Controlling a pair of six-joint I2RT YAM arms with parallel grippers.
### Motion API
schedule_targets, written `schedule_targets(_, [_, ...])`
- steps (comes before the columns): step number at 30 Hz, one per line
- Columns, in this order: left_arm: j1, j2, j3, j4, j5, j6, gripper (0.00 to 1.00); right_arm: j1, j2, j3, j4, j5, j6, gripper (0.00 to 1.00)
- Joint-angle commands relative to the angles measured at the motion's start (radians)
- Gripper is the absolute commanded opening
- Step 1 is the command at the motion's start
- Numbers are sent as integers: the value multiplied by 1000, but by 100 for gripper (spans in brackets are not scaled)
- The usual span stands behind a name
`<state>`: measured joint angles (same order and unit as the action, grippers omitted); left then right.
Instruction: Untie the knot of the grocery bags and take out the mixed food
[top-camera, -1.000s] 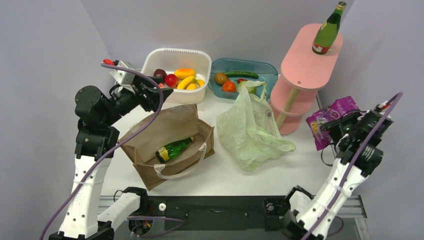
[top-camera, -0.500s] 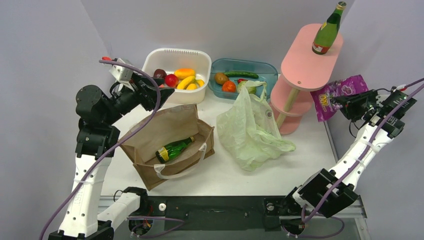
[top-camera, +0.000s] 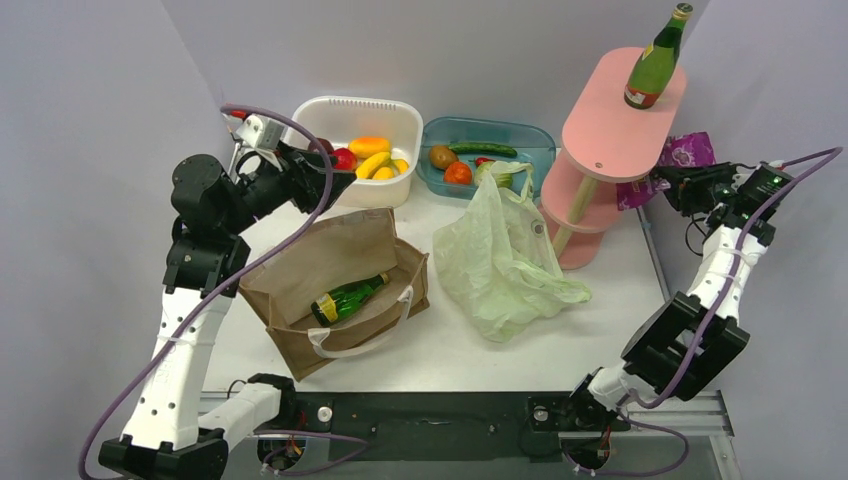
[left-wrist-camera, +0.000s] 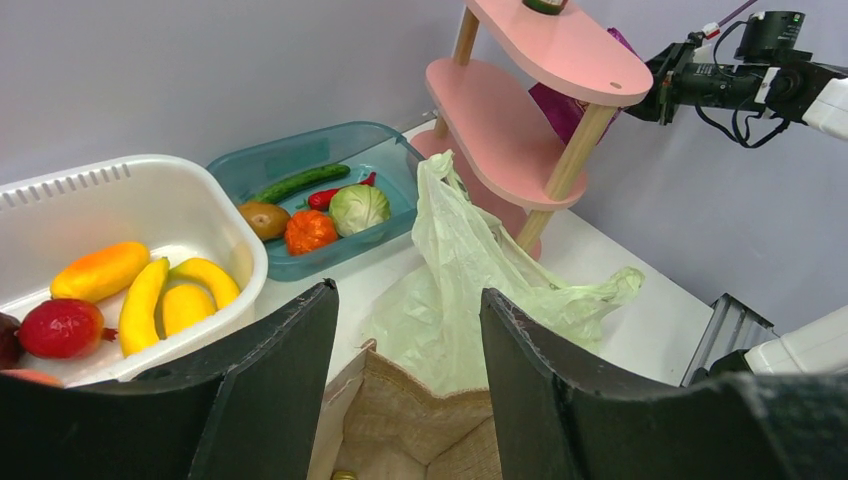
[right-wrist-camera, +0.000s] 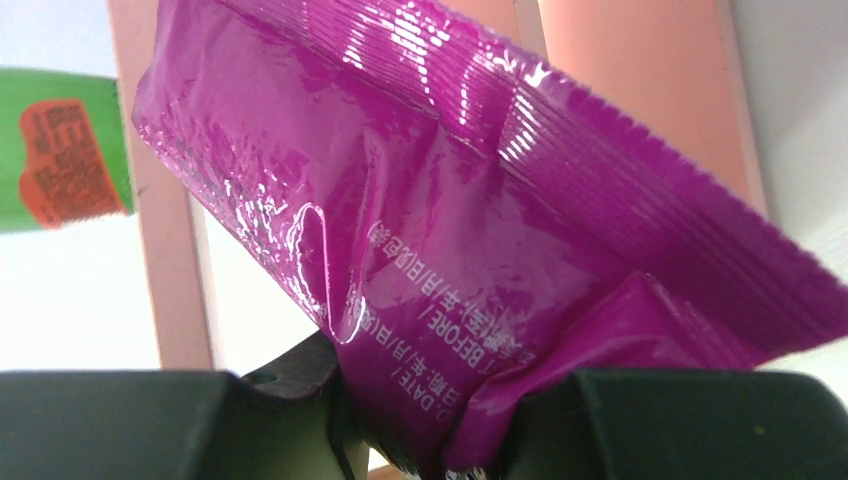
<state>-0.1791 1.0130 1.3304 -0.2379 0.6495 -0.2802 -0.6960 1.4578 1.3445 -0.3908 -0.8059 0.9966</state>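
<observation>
The brown paper bag (top-camera: 330, 265) stands open with a green glass bottle (top-camera: 348, 297) inside. To its right slumps the pale green plastic bag (top-camera: 500, 260). My left gripper (top-camera: 335, 183) hovers open and empty above the paper bag's far edge (left-wrist-camera: 420, 420), near the white tub; in the left wrist view the gap between its jaws (left-wrist-camera: 407, 292) frames both bags. My right gripper (top-camera: 665, 185) is shut on the purple snack packet (top-camera: 685, 152) beside the pink shelf's middle tier. The packet (right-wrist-camera: 450, 220) fills the right wrist view, pinched between the jaws (right-wrist-camera: 430, 430).
A white tub (top-camera: 352, 105) at the back holds a banana (left-wrist-camera: 140, 305) and other fruit. A teal tray (top-camera: 530, 135) holds cabbage (left-wrist-camera: 358, 208), chilli (left-wrist-camera: 335, 195) and more. A pink tiered shelf (top-camera: 610, 130) at the back right carries a second green bottle (top-camera: 655, 62).
My right arm has swung back, carrying the purple packet from the table's right edge to behind the pink shelf. The left arm has shifted slightly right and back.
</observation>
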Motion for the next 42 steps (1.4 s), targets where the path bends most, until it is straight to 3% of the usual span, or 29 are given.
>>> schedule_targets(1, [-9,25,47,-2,-22,22,52,54,17,2,316,-63,154,0])
schedule_targets(14, [-20,78,74,-38,-53,56,52,148,220,64,461,17,283,0])
schedule_targets(23, [-27,115,80,-47,-65,73,52,189,350,143,528,17,357,8])
schedule_targets(27, [-30,127,83,-50,-70,74,52,210,376,172,523,18,362,19])
schedule_targets(31, [-32,133,89,-49,-73,75,52,205,356,144,506,25,361,43])
schedule_targets(35, [-36,132,92,-44,-70,75,52,196,324,109,498,23,361,57])
schedule_targets(42, [-39,108,79,-45,-66,84,52,167,253,37,481,0,358,65])
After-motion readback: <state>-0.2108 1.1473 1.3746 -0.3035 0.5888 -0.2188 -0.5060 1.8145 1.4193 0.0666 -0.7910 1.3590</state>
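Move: The purple snack bag is already in the right fingers; its spot on the pink shelf's middle board, just under the top board, lies about 15 cm ahead of that hand, 3 cm left and 6 cm lower. The green bottle on the top board stands some 17 cm straight ahead and 13 cm higher; the teal basket is about 15 cm ahead, 26 cm left and 28 cm down. From the left hand, the shelf spot is roughly 23 cm ahead, 50 cm right and 17 cm lower. The purple snack bag is carried by the right hand forward some 12 cm, sinking slightly, in between the shelf's top and middle boards, the wrist rolling its left side up about 15 degrees. There the fingers open wide and let go, and the hand begins to back out and down. The empty, half-open left hand drifts forward and down about 5 cm. ##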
